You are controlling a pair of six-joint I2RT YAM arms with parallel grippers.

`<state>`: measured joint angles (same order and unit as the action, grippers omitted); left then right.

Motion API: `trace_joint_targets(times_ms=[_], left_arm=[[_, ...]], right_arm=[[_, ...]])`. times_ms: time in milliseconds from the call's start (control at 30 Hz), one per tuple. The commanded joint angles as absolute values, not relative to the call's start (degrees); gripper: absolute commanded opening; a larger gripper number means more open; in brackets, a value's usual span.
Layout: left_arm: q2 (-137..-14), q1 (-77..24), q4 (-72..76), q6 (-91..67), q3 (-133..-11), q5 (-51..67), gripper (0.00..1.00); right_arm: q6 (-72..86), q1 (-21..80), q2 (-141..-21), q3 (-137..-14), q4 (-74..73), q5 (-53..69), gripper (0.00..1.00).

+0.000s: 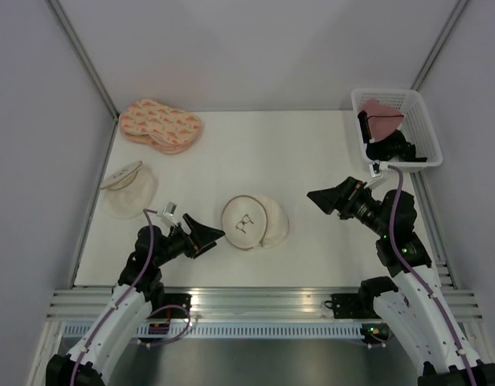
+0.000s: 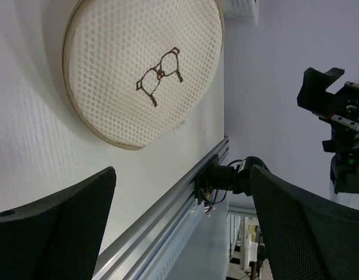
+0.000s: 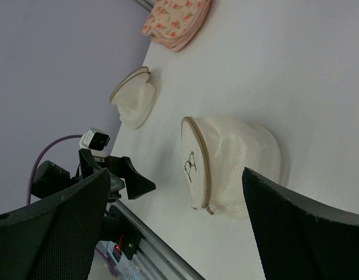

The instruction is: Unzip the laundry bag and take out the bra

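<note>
The laundry bag (image 1: 255, 223) lies zipped shut in the middle of the table, a round cream mesh pouch with a tan zip rim and a small black mark on its face. In the left wrist view the laundry bag (image 2: 127, 76) fills the upper left. From the right wrist its domed side (image 3: 238, 157) shows, with the zip pull (image 3: 208, 209) at its lower edge. My left gripper (image 1: 203, 233) hovers open just left of the bag, touching nothing. My right gripper (image 1: 326, 199) is open to the bag's right, a short gap away. The bra is hidden.
A plain translucent round pouch (image 1: 128, 189) lies at the left edge. A peach patterned padded pair (image 1: 161, 125) sits at the back left. A white basket (image 1: 384, 93) at the back right holds a pink garment (image 1: 382, 117). An aluminium rail (image 1: 255, 301) runs along the near edge.
</note>
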<state>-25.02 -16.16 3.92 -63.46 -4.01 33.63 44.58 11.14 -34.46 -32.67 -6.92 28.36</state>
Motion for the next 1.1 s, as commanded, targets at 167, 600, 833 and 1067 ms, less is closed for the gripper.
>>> trace_joint_targets(times_ms=[167,600,833,1067], left_arm=[[-21.79,-24.95,7.56,-80.76,-0.53,12.78,0.99],[-59.4,-45.96,19.59,-92.2,-13.26,-6.4,1.0],[-69.42,-48.95,21.35,-96.5,-16.26,-10.98,1.0],[-76.19,-49.04,25.22,-99.4,-16.79,-10.99,0.98]], right_arm=[[40.17,11.25,-32.6,-33.22,-8.35,24.43,0.98],[34.46,11.69,-36.04,-33.57,-13.27,21.62,0.98],[33.05,11.69,-35.86,-33.66,-14.85,20.57,0.98],[32.61,11.69,-36.56,-32.43,-15.47,20.39,0.98]])
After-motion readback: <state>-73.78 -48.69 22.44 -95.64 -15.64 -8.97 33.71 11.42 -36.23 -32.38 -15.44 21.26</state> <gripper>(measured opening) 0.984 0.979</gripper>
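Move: The laundry bag sits about 12 cm to the left hand's right, some 8 cm ahead and 7 cm below, its lid with the bra drawing facing that hand. Its zipper pull, at the rim's near lower end, is roughly 10 cm right, 2 cm ahead and 9 cm below. The second mesh bag stands about 30 cm left and 20 cm ahead. From the right hand, the laundry bag lies some 18 cm left, 2 cm ahead, 21 cm below. Bring the open left gripper down beside the laundry bag, then sweep it about 8 cm right and ease some 4 cm forward until its fingertips are close against the lower near part of the lid and rim. Tip the fingers down some 25 degrees while turning counter-clockwise. Meanwhile sink the open right hand about 5 cm, rolling it slightly. ##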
